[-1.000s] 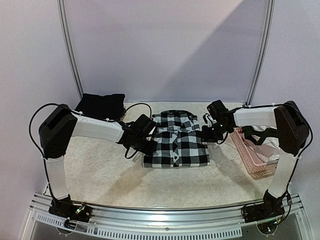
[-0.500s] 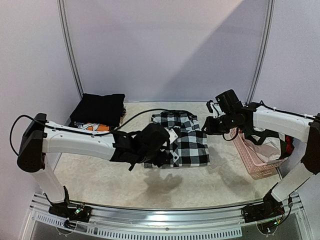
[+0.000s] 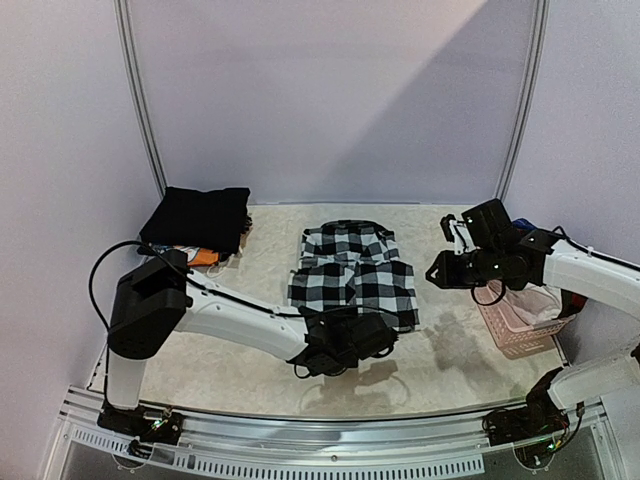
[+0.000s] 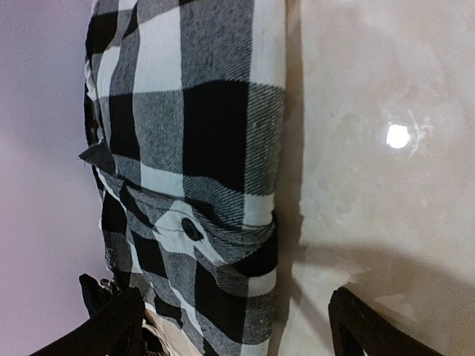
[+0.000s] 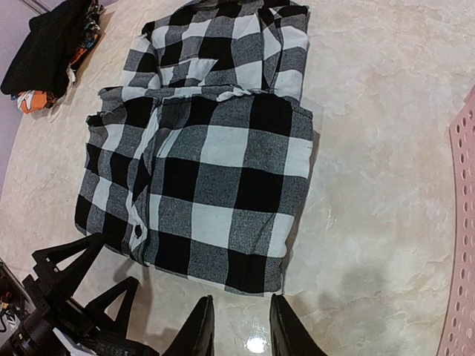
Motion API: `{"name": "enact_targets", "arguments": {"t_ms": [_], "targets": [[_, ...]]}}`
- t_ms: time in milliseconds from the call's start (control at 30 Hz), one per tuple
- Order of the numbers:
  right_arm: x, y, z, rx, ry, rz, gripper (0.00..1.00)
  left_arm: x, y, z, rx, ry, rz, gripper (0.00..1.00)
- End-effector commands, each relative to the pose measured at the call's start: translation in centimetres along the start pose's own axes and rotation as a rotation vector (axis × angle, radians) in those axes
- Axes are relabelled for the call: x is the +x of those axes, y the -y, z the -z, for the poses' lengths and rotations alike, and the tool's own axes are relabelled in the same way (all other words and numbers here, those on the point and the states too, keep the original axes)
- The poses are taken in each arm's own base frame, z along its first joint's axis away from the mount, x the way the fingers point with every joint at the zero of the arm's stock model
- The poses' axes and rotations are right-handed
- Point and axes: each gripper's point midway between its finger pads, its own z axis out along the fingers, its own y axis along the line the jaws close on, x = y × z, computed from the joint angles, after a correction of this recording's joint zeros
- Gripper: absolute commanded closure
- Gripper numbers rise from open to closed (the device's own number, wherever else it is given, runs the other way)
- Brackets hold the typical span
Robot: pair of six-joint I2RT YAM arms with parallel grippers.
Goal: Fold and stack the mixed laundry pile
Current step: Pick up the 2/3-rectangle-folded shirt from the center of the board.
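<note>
A black-and-white checked shirt (image 3: 352,275) lies folded flat in the middle of the table. My left gripper (image 3: 352,332) is at its near edge, open wide. In the left wrist view the shirt's near edge (image 4: 223,297) sits between the spread fingers (image 4: 111,326), which do not pinch it. My right gripper (image 3: 434,272) hovers to the right of the shirt. In the right wrist view its fingers (image 5: 199,330) stand a little apart over bare table, just off the shirt's hem (image 5: 245,274). A folded black garment (image 3: 200,215) lies at the back left on orange printed pieces (image 3: 203,256).
A pink perforated basket (image 3: 515,325) with pale cloth in it stands at the right edge, under the right arm; its rim (image 5: 464,222) shows in the right wrist view. The left gripper (image 5: 67,297) shows at the lower left of that view. Purple walls close the back.
My left arm swung from the shirt's left side round to its near edge and its jaws opened wide. My right gripper drew back to the right, off the shirt, and opened slightly.
</note>
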Motion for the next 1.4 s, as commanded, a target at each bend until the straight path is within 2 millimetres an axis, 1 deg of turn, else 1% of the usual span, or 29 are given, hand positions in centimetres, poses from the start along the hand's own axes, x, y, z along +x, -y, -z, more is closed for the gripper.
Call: {"name": "enact_targets", "arguments": {"t_ms": [0,100,300,433,633,800,833,900,933,1000,1033,1133,1200,1367], "targets": [[0.4,0.4,1.2,0.001,0.027,-0.015,0.73,-0.4,-0.7,0.4,-0.014,-0.014,-0.072,0.12],[0.4,0.2,1.7,-0.012,0.041,-0.020,0.73,-0.1,-0.1,-0.5,-0.024,-0.041,-0.096,0.13],[0.8,0.3,1.7,-0.014,0.034,-0.027,0.73,0.2,0.5,-2.1,-0.029,-0.054,-0.102,0.22],[1.0,0.4,1.6,-0.018,0.034,-0.033,0.73,0.2,0.5,-3.2,-0.049,-0.053,-0.111,0.30],[1.5,0.5,1.5,-0.020,0.030,-0.040,0.73,0.0,0.8,-4.8,-0.070,-0.057,-0.124,0.38],[1.6,0.5,1.6,-0.025,0.030,-0.040,0.73,-0.1,0.4,-5.8,-0.067,-0.052,-0.117,0.45],[1.6,0.5,1.6,-0.025,0.029,-0.041,0.73,-0.2,0.4,-5.9,-0.067,-0.048,-0.119,0.48],[1.7,0.5,1.6,-0.023,0.026,-0.040,0.73,-0.5,0.3,-5.9,-0.064,-0.039,-0.121,0.59],[1.8,0.6,1.5,-0.022,0.025,-0.041,0.73,-0.6,0.2,-5.9,-0.064,-0.036,-0.121,0.68],[1.8,0.6,1.5,-0.020,0.024,-0.041,0.73,-0.6,0.3,-6.0,-0.062,-0.033,-0.121,0.91],[1.9,0.6,1.5,-0.020,0.024,-0.040,0.73,-0.6,0.2,-6.0,-0.067,-0.033,-0.117,1.00],[1.8,0.6,1.5,-0.023,0.026,-0.042,0.72,-0.4,0.3,-5.7,-0.069,-0.036,-0.108,1.00],[1.8,0.4,1.5,-0.030,0.023,-0.039,0.73,-0.3,0.5,-5.0,-0.068,-0.031,-0.097,1.00],[1.6,-0.5,1.7,-0.064,0.009,-0.021,0.73,0.5,1.2,-2.1,-0.081,-0.018,-0.074,1.00]]}}
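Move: The folded plaid shirt lies straight ahead of the left gripper, its middle some 14 cm out and 3 cm lower, its near edge only about 3 cm ahead. The laundry stack is 25 cm ahead and roughly 29 cm to this gripper's left; the basket is about 6 cm ahead and 31 cm to its right. From the right gripper the shirt's middle lies 9 cm ahead, 13 cm to the left and 14 cm below. Bring the left gripper forward about 4 cm into the shirt's near edge near the button strip, easing slightly right and sinking some 3 cm, one finger above the cloth and the other under it. Close the wide-open fingers gradually on the way, then snap them shut to pinch the edge and start easing back. Draw the right gripper back about 2 cm, away from the shirt, and hold it there. ##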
